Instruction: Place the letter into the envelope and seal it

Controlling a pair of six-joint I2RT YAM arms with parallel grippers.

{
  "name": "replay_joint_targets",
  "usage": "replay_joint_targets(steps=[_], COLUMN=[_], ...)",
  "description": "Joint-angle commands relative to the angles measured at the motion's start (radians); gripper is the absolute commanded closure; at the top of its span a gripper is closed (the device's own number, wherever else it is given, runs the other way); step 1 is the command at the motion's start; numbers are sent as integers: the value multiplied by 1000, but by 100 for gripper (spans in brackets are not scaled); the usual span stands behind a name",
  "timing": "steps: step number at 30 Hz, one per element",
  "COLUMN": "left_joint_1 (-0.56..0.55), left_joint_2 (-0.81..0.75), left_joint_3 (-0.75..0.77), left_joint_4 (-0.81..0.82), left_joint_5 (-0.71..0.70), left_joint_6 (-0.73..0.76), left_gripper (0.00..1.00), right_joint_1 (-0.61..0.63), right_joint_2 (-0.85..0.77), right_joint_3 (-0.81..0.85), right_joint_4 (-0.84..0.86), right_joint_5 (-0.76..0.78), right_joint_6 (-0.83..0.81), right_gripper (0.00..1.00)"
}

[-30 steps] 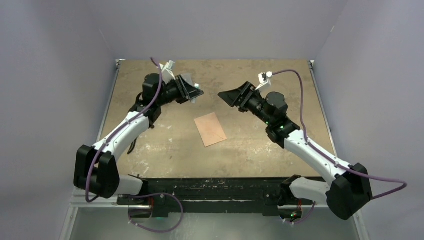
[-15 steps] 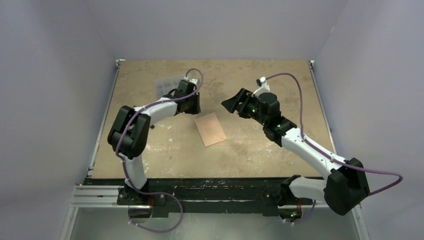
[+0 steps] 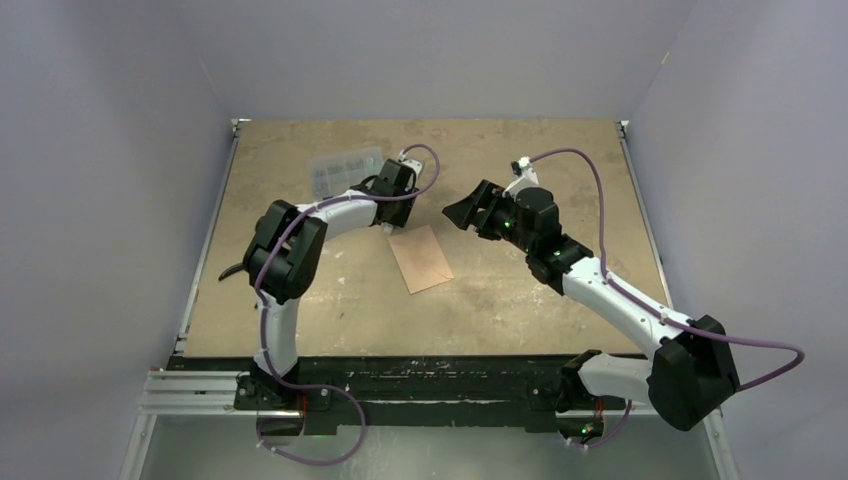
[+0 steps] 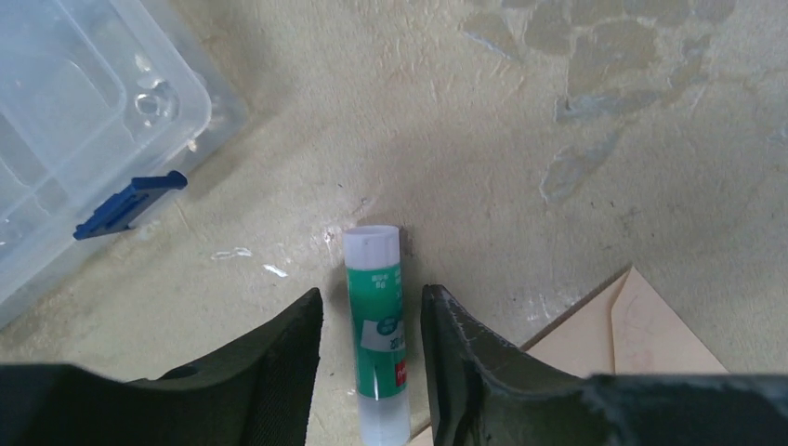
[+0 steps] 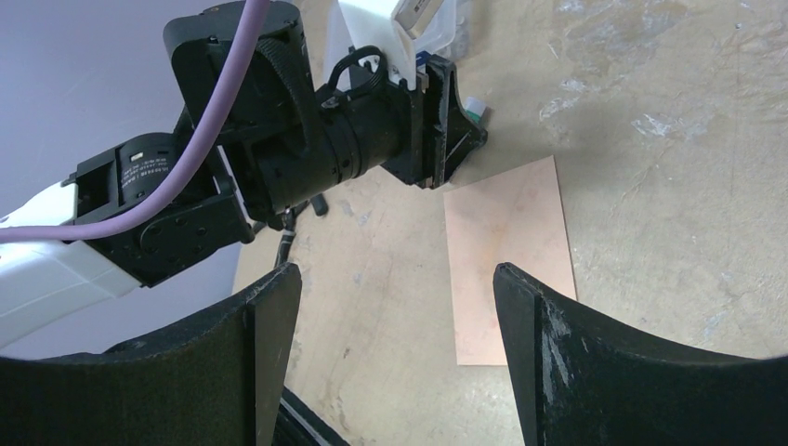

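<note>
The salmon-pink envelope (image 3: 421, 258) lies flat mid-table, a triangular seam showing at its corner (image 4: 650, 325); it also shows in the right wrist view (image 5: 506, 251). The letter is not in view. A green-and-white glue stick (image 4: 378, 325) lies on the table beside the envelope's far left corner. My left gripper (image 3: 390, 222) (image 4: 369, 295) is low over it, open, one finger on each side with a small gap to the stick. My right gripper (image 3: 450, 207) (image 5: 395, 269) hangs open and empty above the table, just right of the envelope's far end.
A clear plastic organiser box (image 3: 343, 170) (image 4: 74, 121) with a blue latch (image 4: 125, 204) sits at the back left, just beyond the left gripper. The two grippers are close together near the envelope's far end. Bare, worn tabletop (image 3: 500, 290) surrounds the envelope.
The left arm has folded inward and brought its gripper down beside the envelope's far corner; its jaws have widened off the glue stick. The right gripper has dropped slightly and stays open.
</note>
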Motion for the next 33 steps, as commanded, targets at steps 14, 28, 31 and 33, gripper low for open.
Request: replay_joint_targets(steps=[14,28,31,33], left_joint_1=[0,0,0,0], left_joint_2=[-127,-817,-995,-1083], left_joint_3=[87,-109,-157,-162], left_joint_4=[-37,-157,-201,-252], left_joint_5=[-41,-236,-322,-370], left_joint_6=[41,-177,-180,-180], left_gripper=[35,8,8,7], right_joint_1=[-6,-9,-9,-9], right_joint_2=[-21,-145,-184,-211], right_joint_3=[19,247,316,363], right_joint_4=[-8,-441,-512,-547], right_joint_5=[-22,616,747,812], right_joint_6=[-33,-279,-316,-336], right_gripper=[21,1,1,1])
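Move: The glue stick lies on the table right between the left hand's parted fingers, its middle about 1 cm below the hand point. The envelope's middle is some 11 cm nearer the base than the left hand and 7 cm to its right, and the clear parts box is about 13 cm ahead and 12 cm to its left, both low on the table. From the right hand, the glue stick lies roughly 18 cm to the left, 11 cm ahead and 21 cm below. No contact shows at the glue stick, already free between the left fingers: they spread from under half to nearly full opening while the hand almost stays put. The left hand then climbs fast, some 33 cm, drawing back and left late in the rise and tipping its fingers up about 35 degrees. The right hand, empty, swings off to the right and up, turning clockwise and opening a bit wider. ##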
